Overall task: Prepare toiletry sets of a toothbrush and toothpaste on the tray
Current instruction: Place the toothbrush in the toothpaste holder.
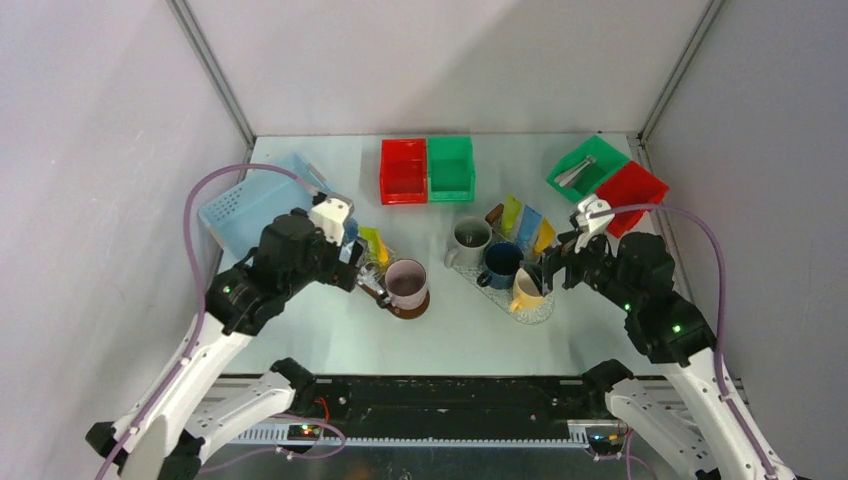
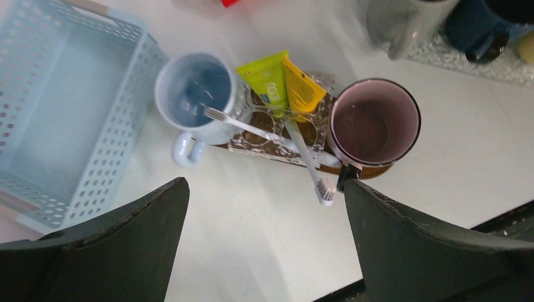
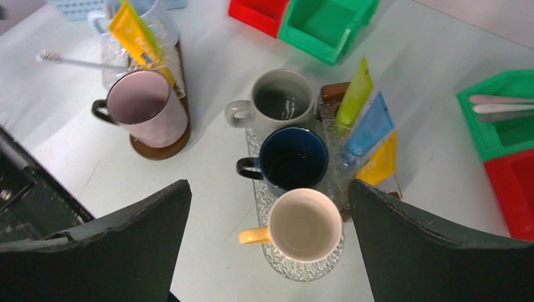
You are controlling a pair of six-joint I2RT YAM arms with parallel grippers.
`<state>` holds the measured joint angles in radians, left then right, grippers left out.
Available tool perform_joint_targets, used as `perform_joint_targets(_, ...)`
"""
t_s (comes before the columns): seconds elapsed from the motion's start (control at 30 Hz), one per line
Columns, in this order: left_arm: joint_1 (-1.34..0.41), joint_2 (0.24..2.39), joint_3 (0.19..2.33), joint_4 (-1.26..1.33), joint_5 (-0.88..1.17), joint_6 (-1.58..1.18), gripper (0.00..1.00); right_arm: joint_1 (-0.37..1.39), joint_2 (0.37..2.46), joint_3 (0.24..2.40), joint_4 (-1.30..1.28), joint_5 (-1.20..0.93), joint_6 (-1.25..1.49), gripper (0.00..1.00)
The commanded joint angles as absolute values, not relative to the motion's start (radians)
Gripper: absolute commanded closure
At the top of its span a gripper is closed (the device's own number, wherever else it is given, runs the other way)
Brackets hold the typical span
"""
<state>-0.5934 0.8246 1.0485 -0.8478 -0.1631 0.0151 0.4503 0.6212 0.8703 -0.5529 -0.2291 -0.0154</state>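
On the left tray (image 2: 252, 139) lie a lime green tube (image 2: 267, 78), an orange tube (image 2: 303, 89) and two pale toothbrushes (image 2: 308, 160), between a light blue mug (image 2: 192, 94) and a pink mug (image 2: 374, 119). My left gripper (image 2: 266, 185) is open and empty, high above and to the left of them. On the right glass tray (image 3: 277, 264) lime (image 3: 354, 94), blue (image 3: 371, 126) and yellow (image 3: 380, 160) tubes lean beside grey (image 3: 282, 99), navy (image 3: 295, 157) and yellow (image 3: 305, 225) mugs. My right gripper (image 3: 269, 185) is open and empty above the yellow mug.
More toothbrushes (image 3: 500, 107) lie in a green bin (image 1: 588, 168) at the back right beside a red bin (image 1: 630, 190). A red bin (image 1: 403, 170) and a green bin (image 1: 451, 168) stand at the back centre. A light blue basket (image 1: 255, 200) sits at the back left.
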Motion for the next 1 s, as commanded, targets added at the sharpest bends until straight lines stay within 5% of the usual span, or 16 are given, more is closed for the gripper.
perform_joint_targets(0.0,-0.599,0.782,1.111,-0.821,-0.27,0.008,0.0,0.369,0.677,0.942,-0.525,-0.195,0.067,0.01)
perform_joint_targets(0.33,-0.501,0.764,1.067,-0.737,-0.276,-0.05,0.0,0.235,0.78,0.989,-0.521,-0.241,0.178,0.01)
perform_joint_targets(0.57,-0.342,0.846,1.005,-0.653,-0.141,-0.186,0.11,0.228,0.798,0.989,-0.53,-0.226,0.185,0.01)
perform_joint_targets(0.97,-0.328,1.049,1.043,-0.662,-0.42,-0.595,0.52,0.227,0.747,0.98,-0.644,-0.114,0.159,0.02)
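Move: Ahead of the left hand, the toothbrush leaning towards the blue mug has its middle about 6 cm out, 2 cm right and 12 cm below; its head is at the mug's rim. The blue mug stands 13 cm ahead, 4 cm left; the toothpaste tubes 10 cm ahead, 4 cm right; the pink mug 2 cm ahead, 10 cm right, all 10-13 cm lower. From the right hand that toothbrush lies some 33 cm left, 7 cm ahead, 15 cm below. Rising about 4 cm and drifting left off the toothbrush just released, the open left hand then swings forward and dips some 7 cm towards the head end of the brush by the blue mug, turning about 30 degrees counter-clockwise as its fingers close to half. The right hand, fingers still wide, shifts about 7 cm forward and right towards the green box, turning clockwise and tipping down. ##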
